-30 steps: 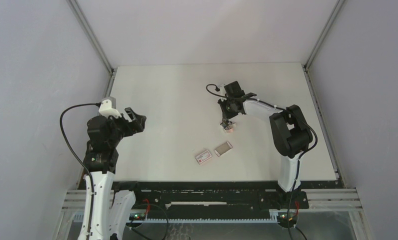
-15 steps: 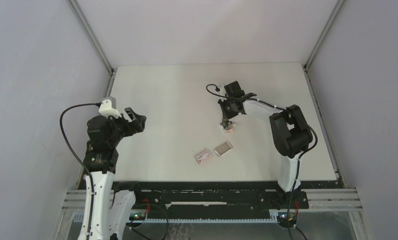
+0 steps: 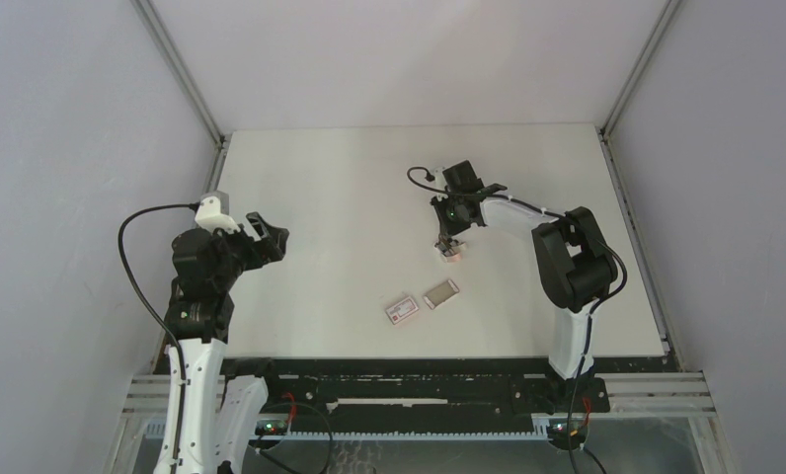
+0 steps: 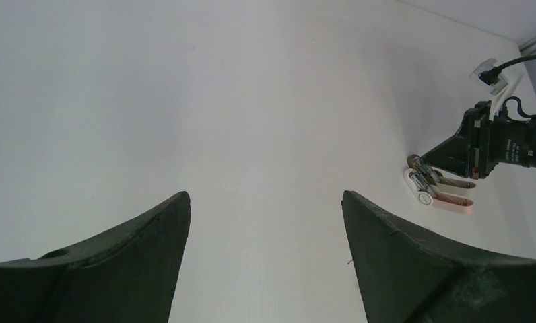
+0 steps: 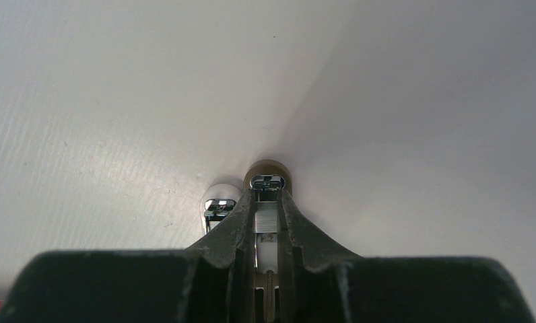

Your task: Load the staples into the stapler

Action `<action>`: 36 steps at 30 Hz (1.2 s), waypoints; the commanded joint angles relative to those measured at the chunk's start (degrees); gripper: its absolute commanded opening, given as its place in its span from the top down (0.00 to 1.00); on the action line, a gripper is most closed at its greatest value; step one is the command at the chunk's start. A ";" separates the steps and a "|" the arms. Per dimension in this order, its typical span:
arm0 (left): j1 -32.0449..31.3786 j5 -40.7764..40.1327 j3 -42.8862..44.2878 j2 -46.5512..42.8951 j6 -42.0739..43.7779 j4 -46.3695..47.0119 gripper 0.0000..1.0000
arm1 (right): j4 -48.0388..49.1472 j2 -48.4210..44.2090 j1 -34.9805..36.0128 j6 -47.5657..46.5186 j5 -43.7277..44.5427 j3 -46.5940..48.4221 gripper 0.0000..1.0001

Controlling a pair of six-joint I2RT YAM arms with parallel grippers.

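Note:
The small pink-and-white stapler (image 3: 452, 252) lies open on the table right of centre. My right gripper (image 3: 448, 241) points down onto the brown one beside it and is shut on its metal channel. In the right wrist view the fingers (image 5: 235, 225) clamp the brown stapler (image 5: 268, 173), and a silvery strip of staples (image 5: 267, 217) sits in the channel between them. The pink-and-white stapler lies just to the left. The grey tray of staples (image 3: 440, 292) lies nearer my bases. My left gripper (image 3: 268, 235) hangs open at the far left, nothing between its fingers (image 4: 154, 242).
A white box with a red label (image 3: 402, 310) lies beside the tray on its left. In the left wrist view the staplers (image 4: 427, 192) and my right gripper (image 4: 432, 169) show at the far right. Grey walls enclose the table.

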 commanded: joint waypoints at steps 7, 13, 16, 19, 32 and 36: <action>0.42 0.59 0.09 -0.73 1.15 1.57 0.13 | -0.13 -3.81 -1.60 -0.70 -1.58 -0.29 0.92; 0.42 0.61 0.11 -0.70 1.14 1.54 0.13 | -1.01 -2.95 -1.61 -1.59 -1.93 -0.27 0.92; 0.44 0.57 0.09 -0.70 1.17 1.59 0.13 | -1.73 -2.45 -1.37 -1.68 -1.73 -0.36 0.92; 0.41 0.55 0.10 -0.77 1.15 1.56 0.13 | -2.63 -2.17 -1.15 -1.50 -1.52 -0.38 0.92; 0.46 0.50 -0.01 -0.79 1.27 1.55 0.13 | -1.82 -4.41 -0.81 -0.75 -2.86 -0.29 0.69; 0.42 0.33 0.02 -0.88 1.24 1.54 0.13 | -1.43 -6.11 -1.24 0.14 -4.48 -0.29 0.62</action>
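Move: The right hand's closed fingertips are down at the brown stapler's open channel, around the silver strip of staples; that stapler's middle lies about 1 cm back, 1 cm right and 1 cm below. The white stapler lies alongside it, some 2 cm back from the hand and level sideways. The open staple tray is roughly 10 cm back and 1 cm left, the red-and-white box about 13 cm back and 8 cm left. From the left hand, the brown stapler is some 12 cm ahead, 31 cm right and 21 cm lower. Barely shifting, the right hand first slides about half a centimetre to the right with its fingers still closed on the strip of staples in the brown stapler's channel. Then it eases back roughly 1 cm along the channel, staying low, while the fingers open to about a third and let the strip go. ##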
